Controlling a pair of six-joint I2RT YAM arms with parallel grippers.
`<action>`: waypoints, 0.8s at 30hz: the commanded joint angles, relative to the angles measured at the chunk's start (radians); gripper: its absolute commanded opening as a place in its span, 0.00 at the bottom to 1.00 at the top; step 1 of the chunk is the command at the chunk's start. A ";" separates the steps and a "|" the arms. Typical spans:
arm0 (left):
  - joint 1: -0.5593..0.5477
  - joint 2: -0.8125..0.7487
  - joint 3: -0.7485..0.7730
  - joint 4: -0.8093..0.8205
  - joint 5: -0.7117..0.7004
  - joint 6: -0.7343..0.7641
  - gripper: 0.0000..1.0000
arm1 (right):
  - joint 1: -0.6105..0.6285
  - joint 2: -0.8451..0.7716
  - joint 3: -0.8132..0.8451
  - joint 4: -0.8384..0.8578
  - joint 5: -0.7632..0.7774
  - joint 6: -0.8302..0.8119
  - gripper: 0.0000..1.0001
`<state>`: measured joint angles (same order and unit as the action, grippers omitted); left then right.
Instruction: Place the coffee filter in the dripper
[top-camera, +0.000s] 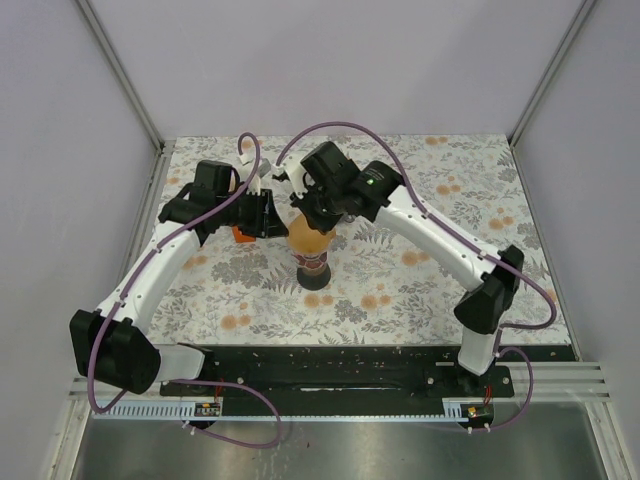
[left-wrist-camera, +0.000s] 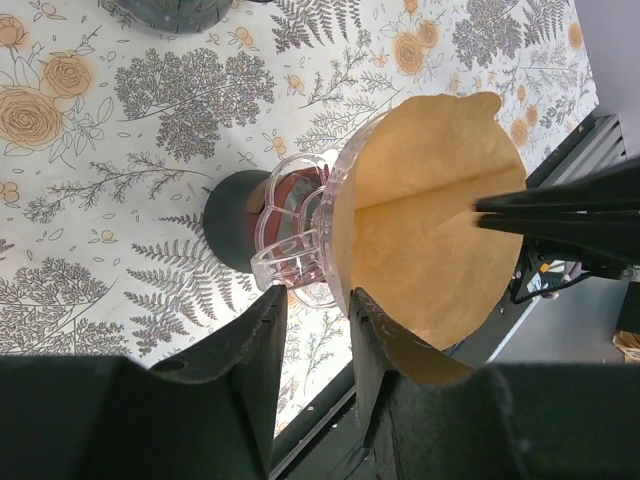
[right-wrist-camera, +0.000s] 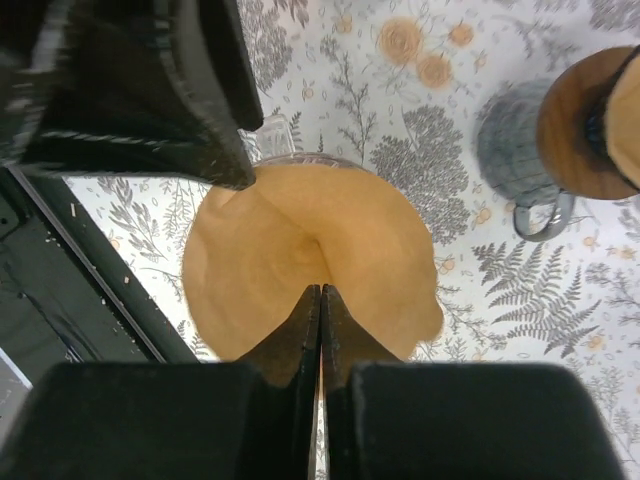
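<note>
The brown paper coffee filter (right-wrist-camera: 300, 250) sits opened as a cone inside the clear dripper (left-wrist-camera: 290, 240), which stands on a dark round base (left-wrist-camera: 232, 220) at mid-table (top-camera: 311, 240). My right gripper (right-wrist-camera: 320, 288) is shut, and its tips poke down into the middle of the filter along its fold. From the left wrist it shows as a shut black pair of fingers (left-wrist-camera: 560, 212) reaching in from the right. My left gripper (left-wrist-camera: 315, 300) stands partly open at the dripper's near rim. The clear handle lies just beyond its tips and tablecloth shows between its fingers.
A grey mug (right-wrist-camera: 520, 160) and a brown round-topped object (right-wrist-camera: 585, 120) stand beyond the dripper. Something orange (top-camera: 242, 235) shows under the left gripper. Another dark object (left-wrist-camera: 165, 10) sits at the far edge of the left wrist view. Both arms crowd the floral cloth (top-camera: 420, 290) round the dripper.
</note>
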<state>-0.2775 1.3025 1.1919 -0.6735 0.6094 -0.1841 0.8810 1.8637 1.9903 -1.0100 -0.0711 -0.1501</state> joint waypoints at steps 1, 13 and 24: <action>-0.002 -0.006 0.002 0.018 -0.011 0.005 0.36 | 0.010 -0.107 0.033 0.048 0.020 -0.025 0.00; -0.003 -0.022 0.063 -0.012 -0.023 0.038 0.54 | -0.103 -0.253 -0.080 0.094 0.093 0.004 0.00; 0.000 -0.049 0.149 -0.035 -0.071 0.086 0.77 | -0.310 -0.356 -0.266 0.230 0.065 0.115 0.04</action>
<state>-0.2787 1.2991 1.2694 -0.7158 0.5880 -0.1345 0.6376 1.5600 1.7897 -0.8810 -0.0166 -0.1051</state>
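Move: The coffee filter already sits in the clear dripper, its middle about 5 cm to the right of my left hand, 1 cm back and 3 cm lower. From my right hand it lies some 3 cm to the left, level fore and aft, and about 5 cm below the closed fingertips. The grey jug with the second filter stands roughly 15 cm ahead of my right hand, 1 cm to its left and 16 cm lower. The orange box is about 10 cm ahead of my left hand, 11 cm left and 15 cm down. My right hand, fingers still shut, keeps rising clear of the filter's cone, then swings off to the right and a little forward, away from the dripper: about 11 cm right, 5 forward and 7 up in all, turning some 20 degrees clockwise. Meanwhile my left hand spreads its fingers wide, lets go of the dripper's handle side and lifts about 2 cm off it. ##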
